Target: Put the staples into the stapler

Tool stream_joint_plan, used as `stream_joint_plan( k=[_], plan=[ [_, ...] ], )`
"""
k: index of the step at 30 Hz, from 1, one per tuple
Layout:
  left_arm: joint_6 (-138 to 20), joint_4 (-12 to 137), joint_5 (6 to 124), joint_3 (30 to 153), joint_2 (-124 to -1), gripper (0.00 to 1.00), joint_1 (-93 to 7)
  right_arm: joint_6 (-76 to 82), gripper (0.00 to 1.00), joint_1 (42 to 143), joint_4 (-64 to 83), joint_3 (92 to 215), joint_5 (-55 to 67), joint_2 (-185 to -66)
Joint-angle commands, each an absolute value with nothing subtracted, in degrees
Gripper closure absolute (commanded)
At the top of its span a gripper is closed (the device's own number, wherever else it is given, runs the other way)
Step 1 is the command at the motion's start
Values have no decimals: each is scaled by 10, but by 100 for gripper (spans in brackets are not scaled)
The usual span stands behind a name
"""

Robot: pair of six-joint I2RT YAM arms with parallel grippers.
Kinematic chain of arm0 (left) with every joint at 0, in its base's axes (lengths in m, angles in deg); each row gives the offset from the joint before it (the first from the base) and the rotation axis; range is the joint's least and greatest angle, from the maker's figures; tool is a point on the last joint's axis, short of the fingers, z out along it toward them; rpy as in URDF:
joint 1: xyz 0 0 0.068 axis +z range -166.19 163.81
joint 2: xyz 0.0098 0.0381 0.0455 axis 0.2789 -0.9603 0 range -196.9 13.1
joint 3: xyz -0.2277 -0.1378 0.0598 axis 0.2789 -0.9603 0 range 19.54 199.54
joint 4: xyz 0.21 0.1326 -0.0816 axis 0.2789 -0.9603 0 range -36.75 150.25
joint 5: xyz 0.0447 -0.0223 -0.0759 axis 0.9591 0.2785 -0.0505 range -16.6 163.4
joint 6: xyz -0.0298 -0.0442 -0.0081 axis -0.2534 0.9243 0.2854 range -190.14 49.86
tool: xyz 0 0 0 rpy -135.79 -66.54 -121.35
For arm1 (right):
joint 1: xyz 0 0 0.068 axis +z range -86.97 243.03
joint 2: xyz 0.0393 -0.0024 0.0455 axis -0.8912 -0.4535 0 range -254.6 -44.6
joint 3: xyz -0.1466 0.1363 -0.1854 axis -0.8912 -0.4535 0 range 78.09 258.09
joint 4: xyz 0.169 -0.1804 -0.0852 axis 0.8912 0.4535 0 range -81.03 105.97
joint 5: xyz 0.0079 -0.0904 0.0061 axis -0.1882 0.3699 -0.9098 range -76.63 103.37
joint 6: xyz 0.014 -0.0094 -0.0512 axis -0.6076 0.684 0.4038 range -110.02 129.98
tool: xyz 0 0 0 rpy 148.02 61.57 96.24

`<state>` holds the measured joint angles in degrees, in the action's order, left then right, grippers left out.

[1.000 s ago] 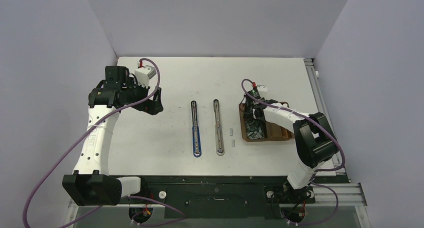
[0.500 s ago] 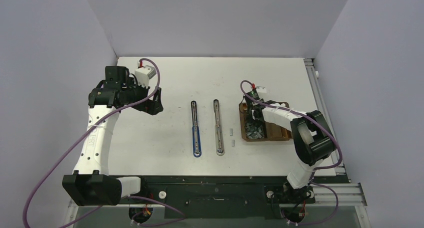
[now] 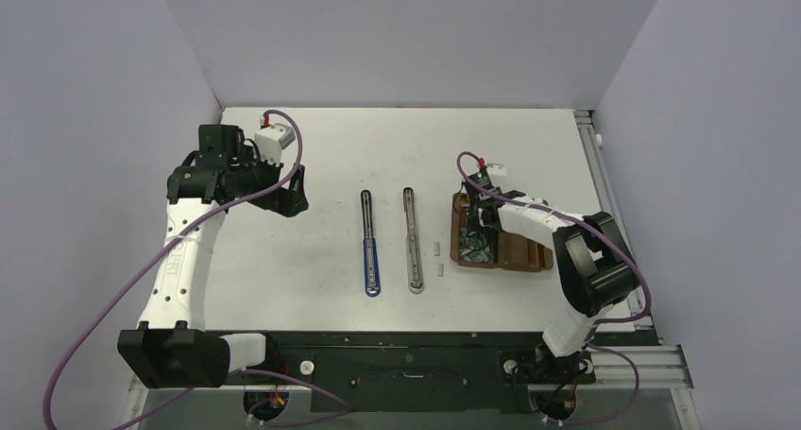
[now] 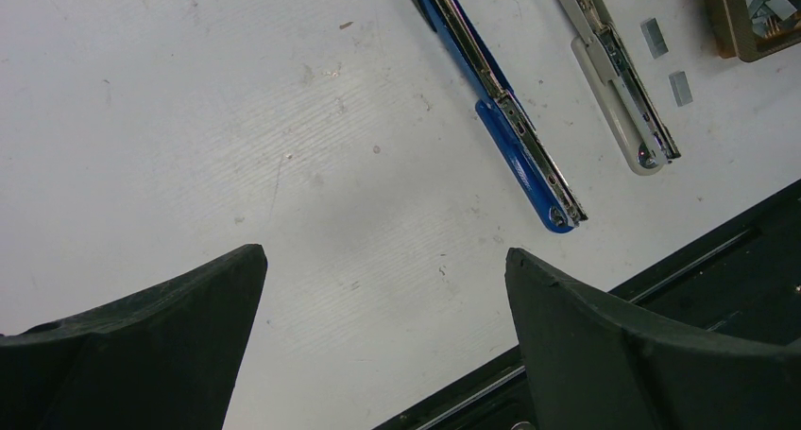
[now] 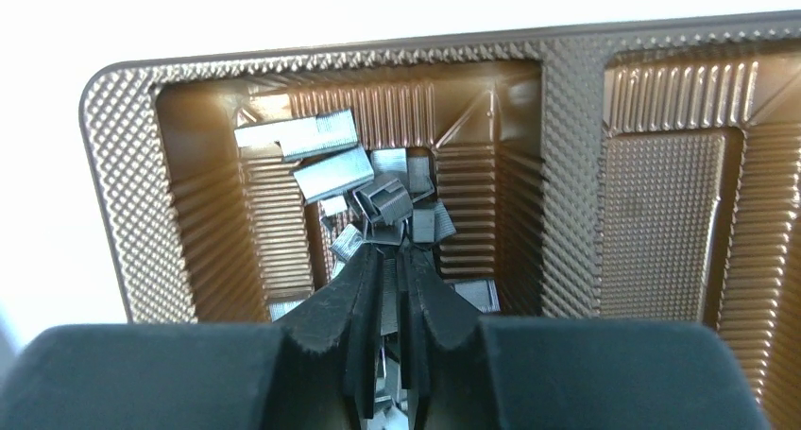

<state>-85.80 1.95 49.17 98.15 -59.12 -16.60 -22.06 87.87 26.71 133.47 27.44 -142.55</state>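
Observation:
Two opened staplers lie side by side mid-table: a blue one [image 3: 370,246] [image 4: 501,118] and a grey one [image 3: 414,241] [image 4: 614,61]. The staples [image 5: 326,156] [image 3: 477,248] sit in a loose pile in the left compartment of a brown plastic tray [image 5: 123,165] [image 3: 519,255]. My right gripper [image 5: 392,250] [image 3: 482,224] reaches down into that pile, shut, with a staple strip pinched between its fingers. Far left above bare table, my left gripper [image 4: 383,255] [image 3: 293,192] hangs wide open, holding nothing.
Two loose staple strips [image 3: 440,258] [image 4: 654,35] lie on the table between the grey stapler and the tray. The tray's right compartments [image 5: 661,222] hold nothing. The table's black front rail [image 4: 661,269] runs well clear of the left gripper.
My right gripper has shut on the staples in the tray, and the tray has twisted slightly. The left arm has not moved.

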Motion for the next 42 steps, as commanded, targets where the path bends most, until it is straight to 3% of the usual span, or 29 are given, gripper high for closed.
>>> stream_joint_plan(
  k=[1,25,42],
  plan=[
    [-862,26,489,995,-577,4,-166,-229,91,879,273,1329,273,-1368],
    [-862,31,481,989,-579,4,-166,-227,91,881,323,1360,219,-1268],
    [-866,31,490,983,-574,4,-166,-281,91,981,286,1457,211,-1415]
  ],
)
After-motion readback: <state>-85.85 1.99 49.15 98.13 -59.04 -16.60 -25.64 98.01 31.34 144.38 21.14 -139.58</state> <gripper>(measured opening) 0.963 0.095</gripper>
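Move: The right hand is low in the tray's staple compartment, closed on a strip. The free table patch just beyond the two loose strips lies some 10 cm to its left, about level ahead and a centimetre lower; the far strip is 10 cm left and 4 cm back, the near one 9 left and 9 back, the grey stapler's middle 16 left and 3 back. From the idle left hand that patch is roughly 30 cm right, 6 ahead and 23 below. Up first, then left in an arc: the right hand rises about 10 cm out of the staple compartment, easing briefly halfway, and swings some 10 cm left over the tray's side wall towards the grey stapler, sinking about 3 cm at the end. The wrist turns about 10 degrees counter-clockwise and its left side tips up by as much; the fingers keep their hold on the strip. ##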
